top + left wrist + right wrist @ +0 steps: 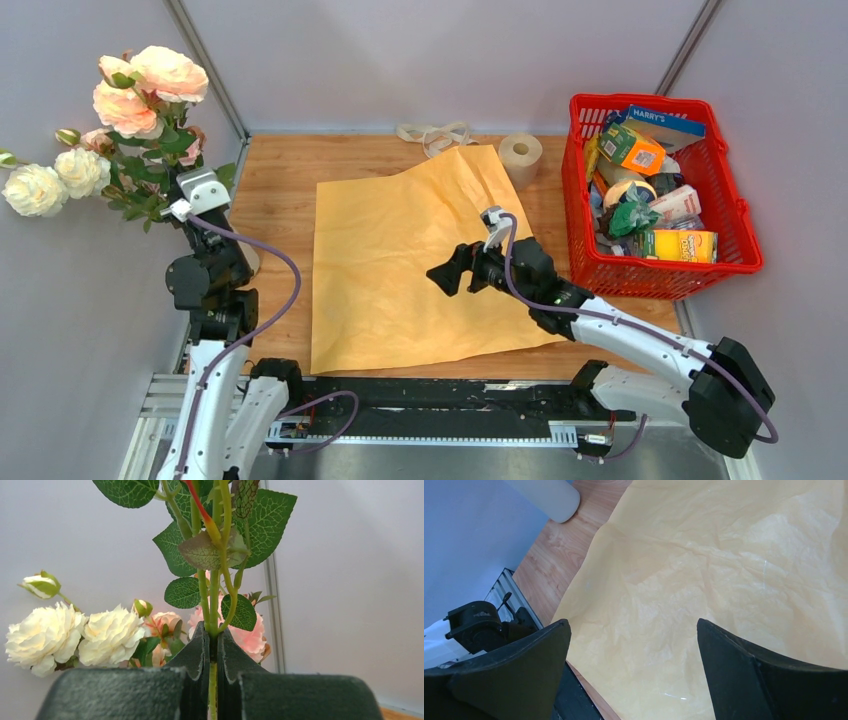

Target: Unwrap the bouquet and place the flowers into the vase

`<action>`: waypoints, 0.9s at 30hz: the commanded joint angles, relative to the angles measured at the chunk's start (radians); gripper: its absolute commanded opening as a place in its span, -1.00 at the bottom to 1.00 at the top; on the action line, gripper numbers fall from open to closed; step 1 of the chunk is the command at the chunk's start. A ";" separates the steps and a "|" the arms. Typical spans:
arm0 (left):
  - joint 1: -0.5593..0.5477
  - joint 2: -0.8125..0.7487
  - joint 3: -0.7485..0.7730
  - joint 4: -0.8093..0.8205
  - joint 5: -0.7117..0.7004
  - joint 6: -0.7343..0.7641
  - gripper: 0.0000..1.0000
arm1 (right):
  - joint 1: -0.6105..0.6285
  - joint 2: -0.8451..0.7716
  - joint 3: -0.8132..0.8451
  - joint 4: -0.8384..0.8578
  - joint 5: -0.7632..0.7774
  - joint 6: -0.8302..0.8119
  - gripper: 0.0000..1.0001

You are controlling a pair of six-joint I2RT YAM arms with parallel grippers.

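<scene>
The flowers (pixel 130 105), pink, peach and cream roses on green stems, are up at the far left against the wall. My left gripper (pixel 172 188) is shut on the stem of just one peach spray, which runs up between its fingers (pixel 195 652). The bouquet's orange-tan paper (pixel 400 250) lies spread flat on the table with no flowers in it. My right gripper (pixel 450 270) hovers open over that paper (pixel 704 570), holding nothing. The vase (pixel 544 497), a pale cylinder, stands by the left wall; in the top view only a sliver of the vase (pixel 252 260) shows behind my left arm.
A beige ribbon (pixel 435 133) and a toilet paper roll (pixel 520 155) lie at the back of the table. A red basket (pixel 742 225) full of groceries fills the right side. Grey walls close in on the left and at the back.
</scene>
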 commanded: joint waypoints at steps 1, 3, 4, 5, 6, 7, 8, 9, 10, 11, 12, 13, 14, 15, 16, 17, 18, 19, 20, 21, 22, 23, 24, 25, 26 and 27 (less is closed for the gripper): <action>0.014 0.027 0.063 0.050 0.064 -0.034 -1.00 | -0.010 -0.010 -0.001 0.021 0.000 -0.044 1.00; 0.023 0.032 0.063 0.066 0.059 -0.034 -1.00 | -0.014 -0.010 0.002 0.016 0.006 -0.052 1.00; 0.028 0.036 0.066 0.069 0.049 -0.035 -1.00 | -0.015 -0.012 0.002 0.015 0.008 -0.058 1.00; 0.031 0.042 0.069 0.073 0.049 -0.038 -1.00 | -0.020 -0.012 0.000 0.015 0.006 -0.060 1.00; 0.035 0.044 0.070 0.073 0.053 -0.040 -1.00 | -0.021 -0.012 0.000 0.016 0.008 -0.060 1.00; 0.039 0.048 0.064 0.070 0.053 -0.044 -1.00 | -0.023 -0.012 0.000 0.016 0.006 -0.061 1.00; 0.043 0.050 0.058 0.070 0.047 -0.046 -1.00 | -0.024 -0.010 0.000 0.015 0.006 -0.061 1.00; 0.046 0.051 0.050 0.070 0.041 -0.055 -1.00 | -0.027 -0.007 0.002 0.016 0.006 -0.061 1.00; 0.054 0.050 0.029 0.070 0.033 -0.060 -1.00 | -0.029 -0.007 0.002 0.016 0.003 -0.063 1.00; 0.055 0.050 -0.001 0.072 0.027 -0.075 -1.00 | -0.029 -0.006 0.003 0.015 0.002 -0.063 1.00; 0.078 0.047 -0.015 0.072 0.019 -0.084 -1.00 | -0.030 -0.006 0.003 0.015 -0.001 -0.063 1.00; 0.089 0.044 -0.044 0.072 0.019 -0.109 -1.00 | -0.032 -0.006 0.003 0.015 -0.003 -0.061 1.00; 0.104 0.044 -0.054 0.063 0.016 -0.142 -1.00 | -0.032 -0.007 0.002 0.015 -0.006 -0.063 1.00; 0.114 0.042 -0.075 0.049 0.013 -0.162 -1.00 | -0.033 -0.009 0.000 0.015 -0.008 -0.064 1.00; 0.127 0.041 -0.084 0.040 0.003 -0.196 -1.00 | -0.037 -0.012 -0.001 0.013 -0.009 -0.064 1.00; 0.134 0.039 -0.097 0.018 -0.004 -0.216 -0.98 | -0.037 -0.013 -0.001 0.013 -0.011 -0.064 1.00; 0.143 0.039 -0.098 0.004 -0.020 -0.247 -0.97 | -0.038 -0.013 -0.003 0.012 -0.011 -0.066 1.00; 0.146 0.042 -0.094 -0.044 -0.027 -0.264 -0.97 | -0.041 -0.015 -0.003 0.012 -0.009 -0.067 1.00; 0.144 0.042 -0.088 -0.105 -0.031 -0.291 -0.95 | -0.043 -0.015 -0.003 0.009 -0.009 -0.067 1.00; 0.146 0.041 -0.076 -0.133 -0.039 -0.307 -0.88 | -0.044 -0.016 -0.003 0.009 -0.009 -0.067 1.00; 0.144 0.041 -0.071 -0.197 -0.071 -0.351 -0.82 | -0.044 -0.018 -0.003 0.009 -0.011 -0.067 1.00; 0.146 0.038 -0.060 -0.225 -0.103 -0.371 -0.71 | -0.046 -0.019 -0.003 0.009 -0.012 -0.064 1.00; 0.144 0.033 -0.055 -0.285 -0.138 -0.406 -0.61 | -0.046 -0.021 -0.001 0.009 -0.012 -0.066 1.00; 0.144 0.030 -0.055 -0.308 -0.145 -0.414 -0.40 | -0.044 -0.021 0.000 0.006 -0.018 -0.064 1.00; 0.146 0.024 -0.054 -0.369 -0.148 -0.435 -0.22 | -0.046 -0.023 0.003 0.004 -0.023 -0.064 1.00; 0.146 0.021 -0.042 -0.412 -0.152 -0.455 -0.14 | -0.046 -0.021 0.006 0.003 -0.029 -0.064 1.00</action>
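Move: The left fingers pinch the stems of the peach roses high above the vase. The vase's middle lies some 35 cm below this hand, about 3 cm ahead and 1 cm to the right. The cream roses already in it hang about 15 cm to the hand's left, 2 cm ahead and 3 cm lower. The wrapping paper lies flat 47 cm below, 3 cm ahead and 40 cm to the right. From the right hand the vase is roughly 44 cm left, 7 cm ahead and 6 cm lower. Keep the left fingers shut on the rose stems through a small rise of about 1 cm, then bring the gripper down some 10 cm towards the vase, drifting left and a little forward. Roll its left side down and tip it down as it sinks, and near the end part the fingers about a third of the way to let go of the stems. ##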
